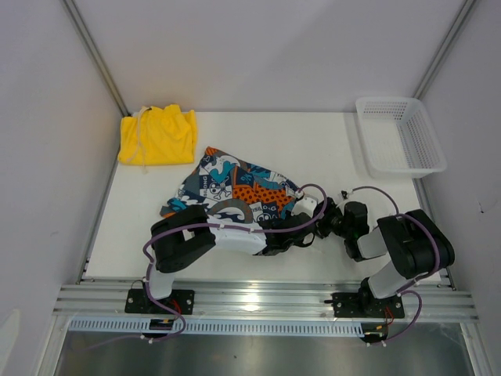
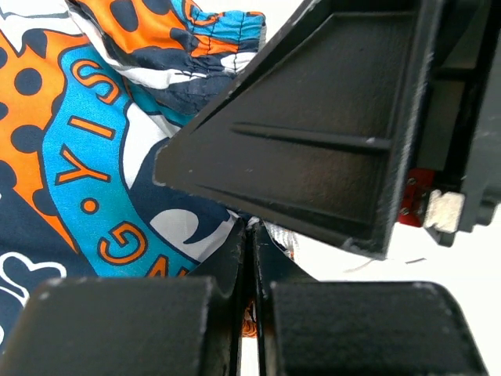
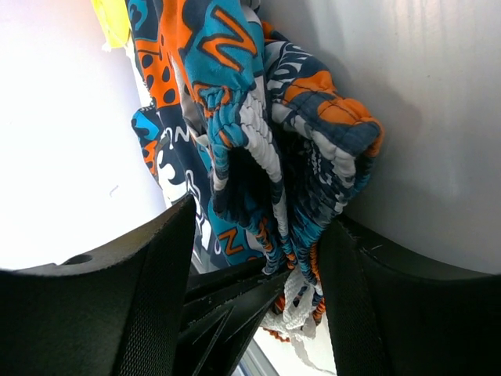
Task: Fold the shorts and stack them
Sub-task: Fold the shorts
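The printed shorts (image 1: 235, 188) lie crumpled mid-table, their waistband end lifted at the near right. My left gripper (image 1: 304, 224) reaches across and is shut on that edge; in the left wrist view a sliver of orange cloth shows between the closed jaws of the left gripper (image 2: 250, 231). My right gripper (image 1: 322, 213) meets it from the right. In the right wrist view the right gripper (image 3: 262, 227) stands open, its fingers either side of the gathered waistband and white drawstring (image 3: 297, 301). The yellow shorts (image 1: 156, 135) lie folded at the back left.
A white mesh basket (image 1: 401, 135) stands at the back right corner. Grey walls close in the table on the left, right and back. The aluminium rail (image 1: 258, 301) carrying both arm bases runs along the near edge.
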Robot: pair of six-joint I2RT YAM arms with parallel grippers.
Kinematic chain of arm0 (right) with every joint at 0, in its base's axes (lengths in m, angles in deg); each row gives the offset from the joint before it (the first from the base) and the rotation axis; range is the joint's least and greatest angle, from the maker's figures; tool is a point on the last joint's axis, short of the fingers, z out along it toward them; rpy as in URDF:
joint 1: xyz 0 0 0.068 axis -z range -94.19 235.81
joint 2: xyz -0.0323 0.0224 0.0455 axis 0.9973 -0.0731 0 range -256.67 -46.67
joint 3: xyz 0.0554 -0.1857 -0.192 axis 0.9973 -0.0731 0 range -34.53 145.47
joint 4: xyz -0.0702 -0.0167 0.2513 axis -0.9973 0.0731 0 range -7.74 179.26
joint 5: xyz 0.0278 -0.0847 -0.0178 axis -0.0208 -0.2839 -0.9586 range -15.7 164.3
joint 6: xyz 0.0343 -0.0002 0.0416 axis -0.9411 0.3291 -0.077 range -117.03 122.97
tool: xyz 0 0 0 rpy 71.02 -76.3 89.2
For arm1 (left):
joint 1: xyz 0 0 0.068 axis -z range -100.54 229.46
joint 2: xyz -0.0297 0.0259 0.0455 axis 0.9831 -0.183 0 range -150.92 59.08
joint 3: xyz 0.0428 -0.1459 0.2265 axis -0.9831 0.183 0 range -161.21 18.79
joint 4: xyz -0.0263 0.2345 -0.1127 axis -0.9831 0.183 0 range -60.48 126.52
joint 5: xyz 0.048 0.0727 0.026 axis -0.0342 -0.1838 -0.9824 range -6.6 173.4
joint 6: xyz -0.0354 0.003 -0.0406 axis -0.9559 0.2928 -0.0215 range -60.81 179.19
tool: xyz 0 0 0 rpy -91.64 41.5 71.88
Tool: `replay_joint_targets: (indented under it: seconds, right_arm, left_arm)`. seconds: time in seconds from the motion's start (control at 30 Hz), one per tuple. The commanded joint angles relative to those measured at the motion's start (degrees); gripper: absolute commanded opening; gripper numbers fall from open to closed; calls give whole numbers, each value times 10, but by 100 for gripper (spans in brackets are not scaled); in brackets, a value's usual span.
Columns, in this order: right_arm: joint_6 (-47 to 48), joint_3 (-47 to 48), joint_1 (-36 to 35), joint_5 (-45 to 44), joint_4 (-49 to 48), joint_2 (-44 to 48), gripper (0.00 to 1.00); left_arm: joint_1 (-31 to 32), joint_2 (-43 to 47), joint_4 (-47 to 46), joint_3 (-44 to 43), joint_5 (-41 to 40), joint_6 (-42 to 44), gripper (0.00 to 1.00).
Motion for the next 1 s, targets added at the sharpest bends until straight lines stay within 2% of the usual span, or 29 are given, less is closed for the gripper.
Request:
replay_joint_targets:
  seconds: [0.0, 0.3, 0.4, 0.57, 0.6, 0.67, 0.77, 0.8, 0.87, 0.9, 0.97]
  right_arm:
    - [5, -25, -23, -47, 32, -36, 63]
    - [-21, -18, -33, -54, -59, -106, 59]
    - [-23, -11, -34, -55, -72, -124, 52]
    - [-20, -8, -34, -60, -68, -128, 36]
    - [-18, -8, -34, -62, -67, -128, 29]
    - [-15, -5, -33, -64, -60, -123, 23]
    - [0, 2, -30, -65, -31, -109, 16]
    - [8, 16, -29, -63, 6, -103, 9]
    - [28, 34, -23, -62, 56, -89, 5]
    - [48, 50, -22, -64, 104, -70, 0]
    - [71, 68, -18, -70, 163, -49, 0]
  left_arm:
    - [3, -43, 76, 28, 78, -22, 0]
    - [4, -20, 60, 42, 102, -24, 0]
    - [4, -13, 57, 47, 105, -25, 0]
    - [4, -10, 56, 50, 107, -25, 0]
    - [4, -9, 53, 51, 110, -25, 3]
    - [4, 0, 56, 54, 114, -26, 7]
    - [5, 39, 59, 65, 128, -20, 23]
    - [5, 67, 58, 72, 136, -18, 33]
    - [5, 102, 60, 88, 141, -14, 46]
    - [4, 136, 65, 92, 147, -9, 49]
    - [2, 167, 76, 98, 145, -6, 53]
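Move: The gathered waistband end of the shorts is already pinched in the left hand's shut fingertips, its bunch barely 1 cm ahead and 1 cm to the left of that hand. From the right hand, its open fingers already around it, the bunch is about 1 cm ahead, 1 cm left and 2 cm lower. The shorts' spread body is centred some 10 cm ahead and 22 cm left of the right hand; the white basket stands roughly 28 cm ahead and 30 cm right. The bunched waistband changes hands: the right gripper eases about 1 cm left and a little forward around it, then sinks some 2 cm while its fingers close and pinch the cloth. Only as that grip closes do the left fingers open; the left hand comes free and backs off about 5 cm, back and to its left with a slight rise, while the right ends by edging forward. ##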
